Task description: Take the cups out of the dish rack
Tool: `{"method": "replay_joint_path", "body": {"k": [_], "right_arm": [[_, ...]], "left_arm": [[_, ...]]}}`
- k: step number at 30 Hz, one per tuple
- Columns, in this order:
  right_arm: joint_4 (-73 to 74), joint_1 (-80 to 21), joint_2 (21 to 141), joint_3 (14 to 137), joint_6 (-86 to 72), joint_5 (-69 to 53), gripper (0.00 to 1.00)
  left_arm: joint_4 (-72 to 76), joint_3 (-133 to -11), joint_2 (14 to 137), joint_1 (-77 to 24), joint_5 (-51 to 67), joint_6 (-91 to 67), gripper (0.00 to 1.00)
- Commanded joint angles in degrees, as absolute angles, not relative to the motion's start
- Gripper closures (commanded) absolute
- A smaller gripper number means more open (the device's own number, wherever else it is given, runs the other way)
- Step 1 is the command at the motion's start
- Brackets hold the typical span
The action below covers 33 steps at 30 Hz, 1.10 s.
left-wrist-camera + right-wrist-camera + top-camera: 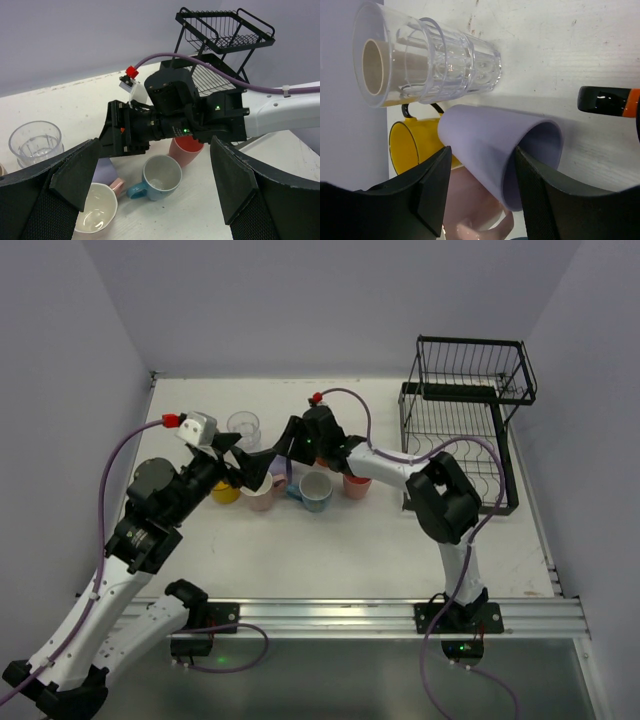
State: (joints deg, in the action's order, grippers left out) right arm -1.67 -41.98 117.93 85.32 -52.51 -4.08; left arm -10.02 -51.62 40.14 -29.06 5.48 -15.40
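The cups stand grouped at mid-table: a clear cup (243, 425), a yellow mug (225, 492), a pink mug (262, 498), a blue mug (316, 491) and a salmon cup (357, 485). My right gripper (482, 170) is open around a lavender cup (485, 145). One finger covers the cup's mouth, and the other stands a little off its outer wall. A beige cup (372, 67) shows through the clear cup (435, 62). My left gripper (155, 170) hangs wide open above the table, holding nothing. The black dish rack (470, 420) stands at the back right; I see no cup on its shelves.
The two arms meet over the cups, the right wrist (150, 127) crossing just in front of my left fingers. Its purple cable (345, 395) loops above the table. Walls close the left, back and right sides.
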Motion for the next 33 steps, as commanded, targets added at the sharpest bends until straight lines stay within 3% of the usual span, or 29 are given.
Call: {"method": "replay_joint_path", "body": {"k": [1,10,15,20,24,33], "right_arm": [[-0.18,-42.01,120.41,88.50,-52.56,-6.68,0.44],[-1.49,-41.40,122.60,88.33,-54.93,-10.18,0.49],[-5.88,-41.13,122.79,86.75,-57.56,-11.34,0.64],[-8.77,-41.04,119.81,84.29,-57.75,-9.67,0.87],[-10.19,-41.04,117.25,82.01,-57.48,-8.27,0.94],[-5.98,-41.13,112.68,83.92,-50.37,-5.45,1.00]], "left_arm": [[-9.76,-51.33,39.73,-29.53,4.22,-14.06,0.00],[-9.84,-51.24,39.55,-29.79,3.69,-14.06,0.00],[-10.02,-51.15,39.64,-29.79,3.17,-13.89,0.00],[-10.02,-51.24,39.90,-29.88,3.08,-13.89,0.00],[-10.02,-51.06,39.82,-29.79,2.90,-13.89,0.00],[-10.55,-52.29,39.29,-29.79,0.35,-13.80,0.00]]}}
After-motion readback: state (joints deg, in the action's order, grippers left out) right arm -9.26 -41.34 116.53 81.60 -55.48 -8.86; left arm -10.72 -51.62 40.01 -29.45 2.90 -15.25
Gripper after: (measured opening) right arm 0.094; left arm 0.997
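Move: The purple cup lies on its side just beyond my right fingertips, its mouth towards the hand and its middle about 3 cm to the left and 4 cm below. The pink mug stands some 7 cm back and 6 cm left of my right hand, the blue mug about 6 cm back and 7 cm right, the stacked glasses roughly 8 cm ahead and 10 cm left. From my left hand the purple cup is about 15 cm ahead, 2 cm right and 28 cm below. With my right hand I dip about 3 cm so that the open fingers straddle the wall of the purple cup at its mouth, then ease a little left and close them, pinching that wall. Meanwhile I rise nearly 5 cm from the lowest point, drifting back right at the end, and roll the hand's left side up some 10 degrees. ##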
